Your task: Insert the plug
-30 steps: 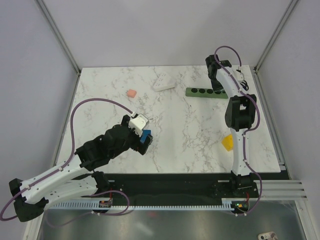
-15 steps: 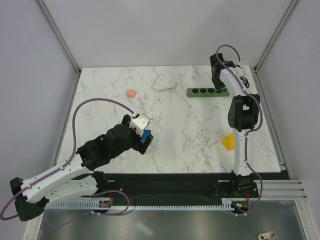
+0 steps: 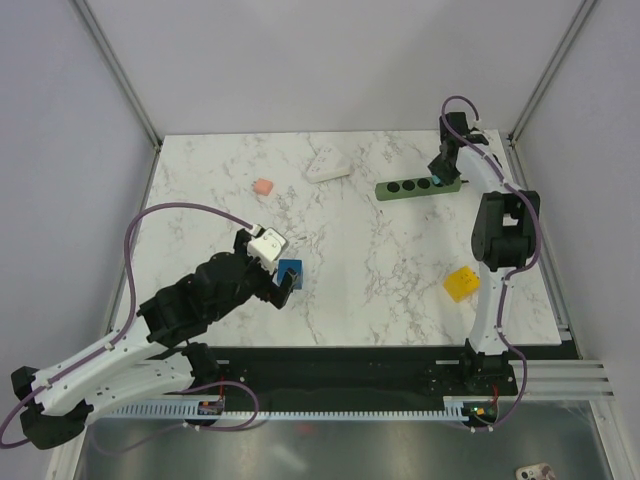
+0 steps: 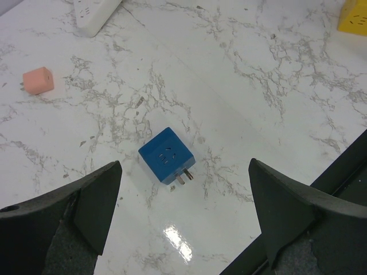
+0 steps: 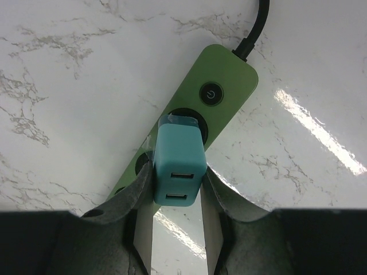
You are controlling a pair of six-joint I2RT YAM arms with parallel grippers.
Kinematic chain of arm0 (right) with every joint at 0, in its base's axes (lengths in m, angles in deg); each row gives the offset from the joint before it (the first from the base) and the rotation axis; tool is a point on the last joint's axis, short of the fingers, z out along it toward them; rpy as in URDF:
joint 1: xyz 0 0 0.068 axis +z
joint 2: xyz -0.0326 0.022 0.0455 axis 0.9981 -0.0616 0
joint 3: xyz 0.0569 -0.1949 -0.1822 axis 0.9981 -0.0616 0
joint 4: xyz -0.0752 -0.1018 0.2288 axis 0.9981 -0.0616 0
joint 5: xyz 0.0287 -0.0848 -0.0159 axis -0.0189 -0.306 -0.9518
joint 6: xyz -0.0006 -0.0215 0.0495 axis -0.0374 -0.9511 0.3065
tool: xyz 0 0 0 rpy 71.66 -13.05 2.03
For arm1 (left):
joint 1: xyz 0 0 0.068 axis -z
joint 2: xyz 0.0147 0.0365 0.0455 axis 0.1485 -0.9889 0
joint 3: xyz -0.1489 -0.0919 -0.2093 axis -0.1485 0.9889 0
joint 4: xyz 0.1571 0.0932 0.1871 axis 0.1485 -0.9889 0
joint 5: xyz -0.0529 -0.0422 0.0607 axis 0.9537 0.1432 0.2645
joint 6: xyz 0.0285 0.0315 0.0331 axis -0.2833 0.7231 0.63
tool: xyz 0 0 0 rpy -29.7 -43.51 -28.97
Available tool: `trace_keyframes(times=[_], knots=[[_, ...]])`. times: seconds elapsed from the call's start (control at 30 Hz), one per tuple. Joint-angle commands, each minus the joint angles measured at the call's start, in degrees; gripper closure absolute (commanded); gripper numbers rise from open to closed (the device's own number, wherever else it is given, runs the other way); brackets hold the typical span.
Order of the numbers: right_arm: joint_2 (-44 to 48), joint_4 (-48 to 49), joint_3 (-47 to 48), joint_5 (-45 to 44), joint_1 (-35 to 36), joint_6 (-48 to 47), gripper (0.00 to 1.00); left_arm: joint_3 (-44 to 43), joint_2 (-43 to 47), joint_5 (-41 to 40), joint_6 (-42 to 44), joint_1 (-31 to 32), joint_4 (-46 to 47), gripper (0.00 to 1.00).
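Observation:
The plug (image 3: 290, 270), a bright-blue cube with two metal prongs, lies on the marble table (image 3: 380, 250) with nothing holding it. In the left wrist view the plug (image 4: 166, 156) rests just beyond my left gripper (image 4: 184, 189), which is wide open and holds nothing. My right gripper (image 5: 178, 195) is shut on a teal charger block (image 5: 179, 163) with two USB ports. The block's far end meets the socket beside the power button of the green power strip (image 5: 226, 86). From above, the right gripper (image 3: 445, 172) stands over the strip's (image 3: 415, 186) right end.
A pink block (image 3: 263, 187) and a white power strip (image 3: 327, 167) lie at the back left of the table. A yellow block (image 3: 460, 283) sits near the right arm. The green strip's black cable (image 5: 258, 28) leads off to the back right.
My left arm has risen slightly, and more of the plug now shows from above. The right gripper has turned, and the green strip now lies slightly tilted.

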Motion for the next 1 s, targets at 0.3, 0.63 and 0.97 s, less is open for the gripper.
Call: trace_keyframes(times=[0.3,0.63,0.97], knots=[[1.43,-6.87,-18.27,3.12,-4.99,-20.89,1.0,-2.07,1.87,3.67,-2.6,0.27,4.38,0.02],[12.33,-4.85,-30.47,8.13,-4.28,-23.19,1.0,-7.26,-2.61,6.05,-12.09,0.27,8.52,0.04],[25.59,-1.33,-46.66,9.01,8.1,-20.64,1.0,-8.4,-7.89,3.58,-17.8,0.27,9.22,0.04]])
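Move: The right hand already holds the teal plug against the green power strip; the end socket it is meant for lies about 4 cm below the hand, 2 cm ahead and 1 cm right. The strip's middle is level ahead, 5 cm left and 5 cm lower; the yellow plug is roughly 27 cm back, 6 cm right and 6 cm lower. From the left hand that socket is about 35 cm ahead, 45 cm right and 20 cm below. Right hand drags the strip back about 11 cm by the held plug, twisting counter-clockwise; left hand rises rightward. ##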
